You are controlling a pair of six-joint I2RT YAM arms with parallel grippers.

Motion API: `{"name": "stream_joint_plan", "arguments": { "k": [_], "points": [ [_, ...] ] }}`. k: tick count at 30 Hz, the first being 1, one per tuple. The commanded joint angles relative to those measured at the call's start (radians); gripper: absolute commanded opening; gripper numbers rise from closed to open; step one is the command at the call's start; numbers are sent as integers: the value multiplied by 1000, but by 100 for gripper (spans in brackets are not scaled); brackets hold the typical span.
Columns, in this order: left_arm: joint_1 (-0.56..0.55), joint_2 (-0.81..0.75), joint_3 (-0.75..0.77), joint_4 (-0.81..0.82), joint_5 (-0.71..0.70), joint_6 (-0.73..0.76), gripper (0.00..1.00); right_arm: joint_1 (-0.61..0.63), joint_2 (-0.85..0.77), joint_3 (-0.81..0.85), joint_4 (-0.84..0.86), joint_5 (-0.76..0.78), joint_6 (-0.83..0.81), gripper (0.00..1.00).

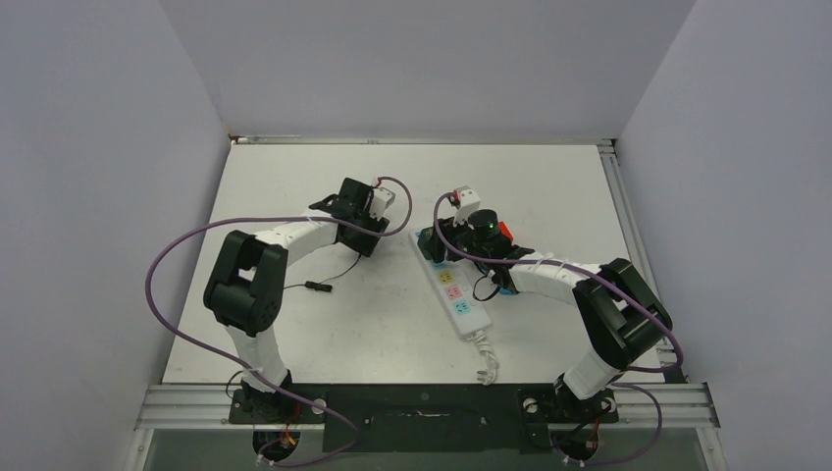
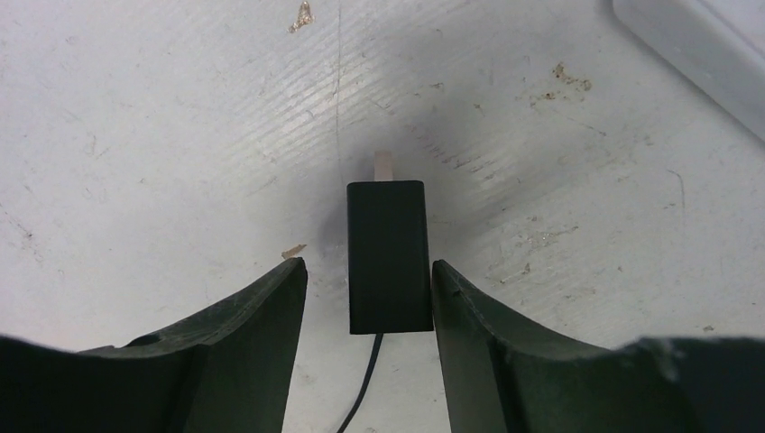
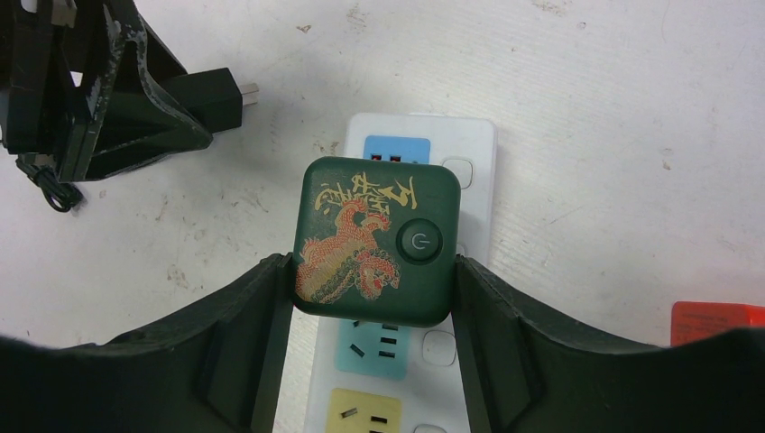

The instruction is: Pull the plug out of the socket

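Note:
A small black plug [image 2: 388, 257] with a thin black cord lies on the table, out of the socket, its metal prongs pointing away. My left gripper [image 2: 368, 266] straddles it, open: there is a gap on the left side and the right finger sits close against it. The right wrist view shows the same plug [image 3: 212, 95] beside the left gripper's fingers [image 3: 99, 99]. The socket [image 1: 456, 294], a white strip with pastel outlets [image 3: 469, 162], lies at mid-table. My right gripper [image 3: 372, 262] is shut on a green square adapter [image 3: 374, 239] with a dragon print, seated on the strip.
The plug's thin cord trails to a small black connector [image 1: 314, 287] left of the strip. An orange-red object [image 3: 717, 320] lies right of the strip. The strip's short white cord [image 1: 486, 363] curls toward the near edge. Grey walls enclose the table.

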Motion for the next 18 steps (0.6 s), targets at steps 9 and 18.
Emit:
{"name": "stream_joint_plan", "arguments": {
  "k": [9, 18],
  "points": [
    [8, -92, 40, -5, 5, -19, 86, -13, 15, -8, -137, 14, -11, 68],
    [8, -333, -12, 55, 18, -79, 96, 22, -24, -13, -130, 16, -38, 92]
  ]
}}
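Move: Between the left hand's loosened fingers sits the black plug, practically at the hand point and about 1 cm below it. The green plug stands some 14 cm to that hand's right, level in reach; the black cable connector is roughly 10 cm left and 9 cm back. The right hand holds that green plug, its middle about 1 cm ahead and 1 cm left; from here the red plug is some 15 cm right and 2 cm forward, the socket strip's middle 4 cm right and 8 cm back. Opening wide around the black plug, the left hand settles a touch, then rises quickly by about 8 cm straight off it, its fingers tipping up some 10 degrees. The right hand first keeps its pinch on the green plug, then spreads its fingers to let go and slips down about 3 cm and back 2, slightly right, the fingertips tipping down a little. ##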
